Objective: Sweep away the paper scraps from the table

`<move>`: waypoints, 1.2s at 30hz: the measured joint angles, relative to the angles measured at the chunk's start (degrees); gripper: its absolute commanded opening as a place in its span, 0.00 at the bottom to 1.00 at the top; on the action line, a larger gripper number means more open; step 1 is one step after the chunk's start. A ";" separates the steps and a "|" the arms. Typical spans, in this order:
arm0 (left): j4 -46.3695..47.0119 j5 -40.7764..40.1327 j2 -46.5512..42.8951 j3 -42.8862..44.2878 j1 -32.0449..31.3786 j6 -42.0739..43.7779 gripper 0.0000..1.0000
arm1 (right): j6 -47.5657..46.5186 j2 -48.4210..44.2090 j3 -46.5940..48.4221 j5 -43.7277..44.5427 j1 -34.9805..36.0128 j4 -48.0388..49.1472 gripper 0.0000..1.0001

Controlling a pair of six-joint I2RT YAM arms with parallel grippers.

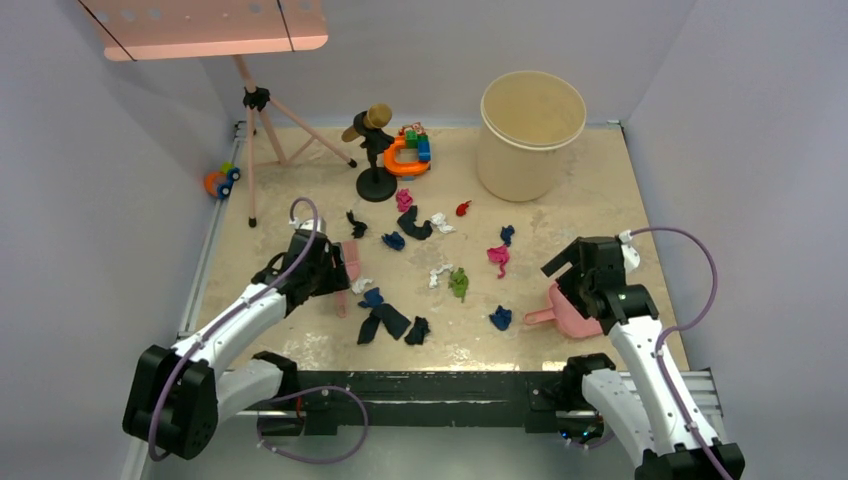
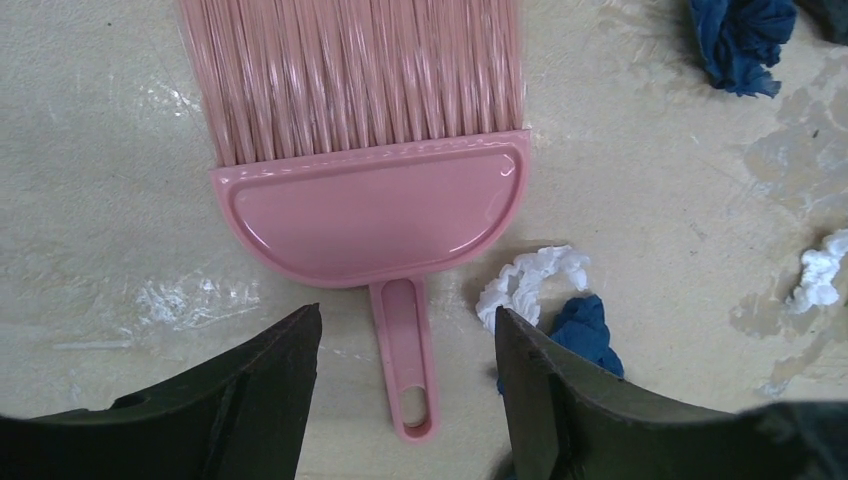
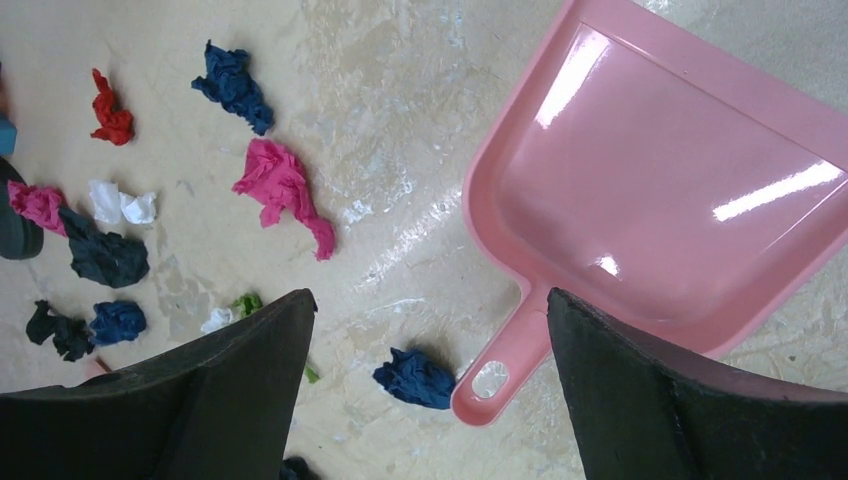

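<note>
Paper scraps lie scattered over the middle of the beige table [image 1: 600, 190]: a pink wad [image 1: 498, 257], a green one [image 1: 459, 281], a blue one [image 1: 500, 317] and dark navy strips [image 1: 383, 322]. My left gripper [image 2: 405, 330] is open, its jaws on either side of the pink brush's handle [image 2: 405, 350] with gaps both sides; a white scrap [image 2: 530, 280] and a blue scrap [image 2: 585, 325] lie by the right finger. My right gripper [image 3: 428, 305] hangs open above the pink dustpan's handle [image 3: 505, 365], next to a blue wad [image 3: 415, 378]. The dustpan [image 1: 575, 315] lies flat at the right.
A tall beige bucket [image 1: 530, 120] stands at the back right. A black stand [image 1: 375, 160] and toy blocks with an orange ring [image 1: 410, 150] sit at the back centre. A pink tripod [image 1: 262, 130] stands at the back left.
</note>
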 measured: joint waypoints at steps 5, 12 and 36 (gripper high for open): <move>-2.08 -2.51 2.86 2.01 -0.72 0.00 0.65 | -0.63 -1.05 0.22 -0.17 0.00 0.39 0.91; -5.14 -6.14 10.40 6.78 -3.13 -0.02 0.65 | -0.96 -2.36 0.33 -0.35 0.00 1.88 0.91; -9.42 -6.56 22.62 15.21 -3.74 0.46 0.42 | -1.53 -5.07 1.60 -1.64 0.00 1.79 0.91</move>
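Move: The brush lies flat with its bristles pointing away from the robot, and the neck end of its handle is about 1 cm ahead of the left hand, centred, and 3 cm below. The white scrap is about 1 cm ahead and 4 cm right of that hand, the blue scrap 1 cm back and 6 cm right, and the black scrap some 12 cm ahead and 3 cm right, all about 4 cm lower. From the right hand, the handle is about 3 cm ahead, 41 cm left and 10 cm below. The left hand eases down about 2.5 cm and forward nearly 2 cm onto the neck of the brush, tipping some 15 degrees steeper with its left side rising, then nearly stops and closes its fingers about halfway, one on each side of the handle; a firm pinch can't be seen yet. The empty right hand, still wide open above the dustpan, rises about 3.5 cm, tilting up slightly. ##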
